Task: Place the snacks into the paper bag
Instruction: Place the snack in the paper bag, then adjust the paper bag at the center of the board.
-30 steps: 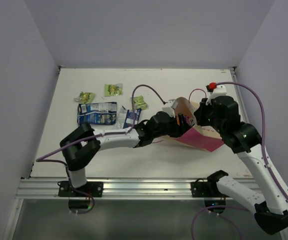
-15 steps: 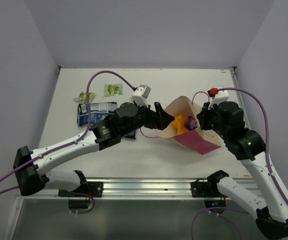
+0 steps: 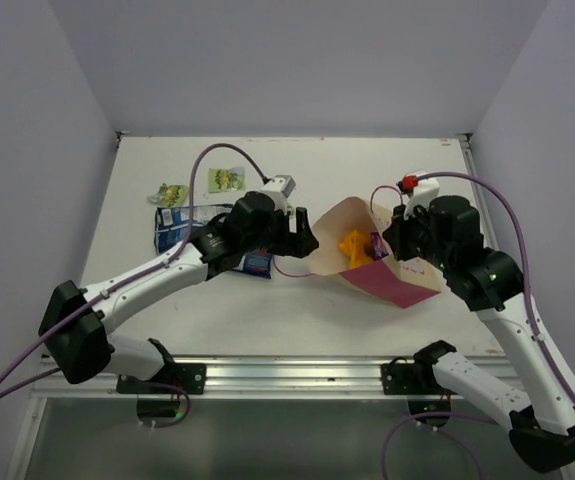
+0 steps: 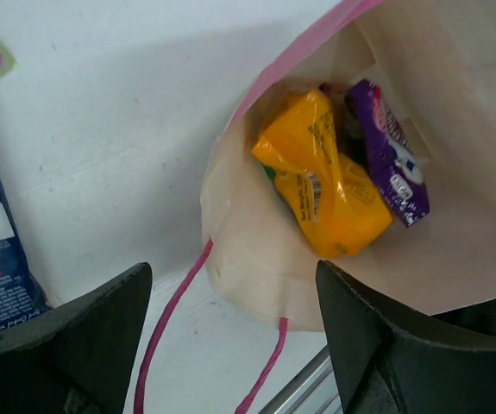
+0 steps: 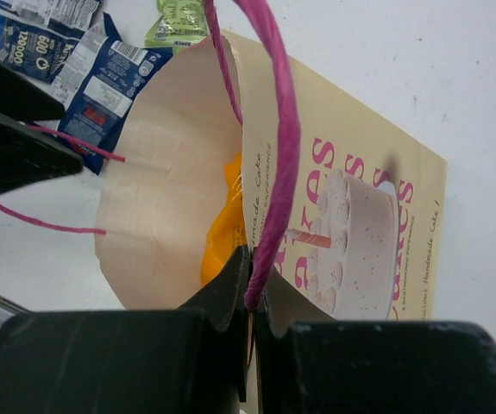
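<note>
The paper bag (image 3: 392,280) lies on its side with its mouth facing left, cream with a pink side panel. An orange snack (image 3: 352,246) and a purple snack (image 3: 376,243) lie inside it, both plain in the left wrist view, the orange snack (image 4: 325,181) beside the purple snack (image 4: 392,155). My left gripper (image 3: 305,238) hovers just outside the bag's mouth, open and empty (image 4: 235,345). My right gripper (image 5: 252,285) is shut on the bag's pink cord handle (image 5: 278,129) at the upper rim and holds the mouth open. Two dark blue snacks (image 3: 189,228) (image 3: 258,263) lie to the left.
Two small green snacks (image 3: 174,193) (image 3: 226,179) lie at the back left of the white table (image 3: 367,170); a third green one (image 5: 178,21) shows in the right wrist view beside the blue packets (image 5: 101,86). The bag's lower pink handle (image 4: 166,336) trails on the table under my left gripper.
My left gripper has withdrawn leftward out of the bag's mouth, open, leaving the purple snack inside beside the orange one. The right gripper kept its hold and shifted slightly left.
</note>
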{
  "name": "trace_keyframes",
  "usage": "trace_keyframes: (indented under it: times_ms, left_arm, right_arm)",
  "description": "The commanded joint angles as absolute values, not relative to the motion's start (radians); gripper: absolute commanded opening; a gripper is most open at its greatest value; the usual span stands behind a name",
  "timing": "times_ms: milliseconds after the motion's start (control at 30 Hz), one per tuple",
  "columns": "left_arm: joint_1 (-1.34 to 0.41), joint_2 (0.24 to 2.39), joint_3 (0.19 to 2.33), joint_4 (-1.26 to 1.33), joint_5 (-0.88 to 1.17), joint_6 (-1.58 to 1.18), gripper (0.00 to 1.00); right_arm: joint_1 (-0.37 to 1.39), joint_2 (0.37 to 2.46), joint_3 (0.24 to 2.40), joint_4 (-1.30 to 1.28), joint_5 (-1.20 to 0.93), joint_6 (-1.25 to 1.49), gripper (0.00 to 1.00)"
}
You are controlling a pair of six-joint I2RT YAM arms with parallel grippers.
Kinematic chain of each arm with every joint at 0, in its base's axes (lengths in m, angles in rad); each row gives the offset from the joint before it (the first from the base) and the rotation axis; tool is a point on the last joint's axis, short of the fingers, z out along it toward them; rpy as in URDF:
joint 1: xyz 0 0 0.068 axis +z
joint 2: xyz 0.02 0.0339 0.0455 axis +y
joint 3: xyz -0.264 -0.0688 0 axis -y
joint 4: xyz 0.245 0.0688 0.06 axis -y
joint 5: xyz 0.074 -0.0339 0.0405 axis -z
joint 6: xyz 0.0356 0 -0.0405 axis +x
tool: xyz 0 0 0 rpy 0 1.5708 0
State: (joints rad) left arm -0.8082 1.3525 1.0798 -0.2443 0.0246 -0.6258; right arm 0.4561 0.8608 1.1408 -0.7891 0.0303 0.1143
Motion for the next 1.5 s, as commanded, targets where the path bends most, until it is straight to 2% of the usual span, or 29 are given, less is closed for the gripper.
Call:
trace_keyframes:
  times_ms: [0,133,233,333,400,433,467,533,800,867,967,1167,1267,1367,1467]
  left_arm:
    - [-0.811,1.405,1.036,-0.187,0.118,-0.62,0.8]
    - [-0.811,1.506,1.049,-0.135,0.101,-0.618,0.74]
    - [-0.811,1.581,1.092,-0.121,0.086,-0.62,0.64]
    - [-0.811,1.629,1.126,-0.115,0.12,-0.621,0.48]
    - [-0.813,1.643,1.129,-0.094,0.149,-0.624,0.32]
    - [-0.813,1.647,1.134,-0.098,0.155,-0.624,0.19]
    - [-0.813,1.644,1.14,-0.098,0.161,-0.624,0.11]
    - [-0.813,1.62,1.149,-0.115,0.164,-0.624,0.0]
    - [-0.816,1.546,1.452,-0.36,0.12,-0.558,0.0]
    - [-0.818,1.566,1.498,-0.391,0.081,-0.543,0.0]
    - [-0.81,1.624,1.587,-0.469,0.152,-0.538,0.0]
    - [-0.824,1.606,1.601,-0.456,0.207,-0.574,0.0]
    - [-0.834,1.578,1.591,-0.437,0.125,-0.578,0.0]
    - [-0.813,1.605,1.618,-0.476,0.189,-0.569,0.0]
    - [-0.81,1.6,1.586,-0.454,0.163,-0.58,0.0]
  right_arm:
    - [0.457,0.859,1.195,-0.724,-0.024,0.086,0.0]
    - [0.456,0.859,1.181,-0.716,-0.051,0.089,0.0]
    - [0.456,0.854,1.167,-0.706,-0.063,0.092,0.0]
    - [0.456,0.85,1.157,-0.693,-0.063,0.095,0.0]
    - [0.457,0.845,1.152,-0.681,-0.063,0.097,0.0]
    - [0.457,0.844,1.144,-0.672,-0.063,0.097,0.0]
    - [0.457,0.839,1.143,-0.669,-0.058,0.098,0.0]
    - [0.457,0.841,1.141,-0.666,-0.011,0.098,0.0]
    - [0.457,0.833,1.134,-0.686,0.212,0.113,0.0]
    - [0.456,0.816,1.108,-0.654,0.235,0.117,0.0]
    - [0.456,0.811,1.089,-0.643,0.248,0.127,0.0]
    - [0.456,0.822,1.098,-0.629,0.267,0.103,0.0]
    - [0.457,0.845,1.098,-0.62,0.307,0.089,0.0]
    - [0.457,0.876,1.115,-0.626,0.285,0.094,0.0]
    - [0.456,0.884,1.137,-0.621,0.272,0.101,0.0]
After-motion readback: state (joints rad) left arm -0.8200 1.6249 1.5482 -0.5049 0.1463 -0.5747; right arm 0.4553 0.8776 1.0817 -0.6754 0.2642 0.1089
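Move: The left hand, open, hangs above the low left rim of the tipped paper bag; the spot to grip is about 10 cm below and 3 cm to its right, level fore and aft. Inside the bag, the orange snack lies some 12 cm right, 1 cm ahead, and the purple snack 16 cm right, 2 cm ahead, both roughly 15 cm down. The blue snack on the table is 9 cm left, 4 cm ahead, 20 cm down. From the right hand, already pinching the far rim, the left rim is about 14 cm left, 2 cm ahead, 17 cm below. The left hand sinks about 10 cm onto the bag's low left rim, easing to the right, shuts its fingers to pinch the paper there, then lifts the rim some 15 cm while drifting a little farther right and forward. The right hand keeps its pinch on the opposite rim beside the handle, hardly moving at first, then shifts about 3 cm right and forward and turns roughly 10 degrees clockwise. ##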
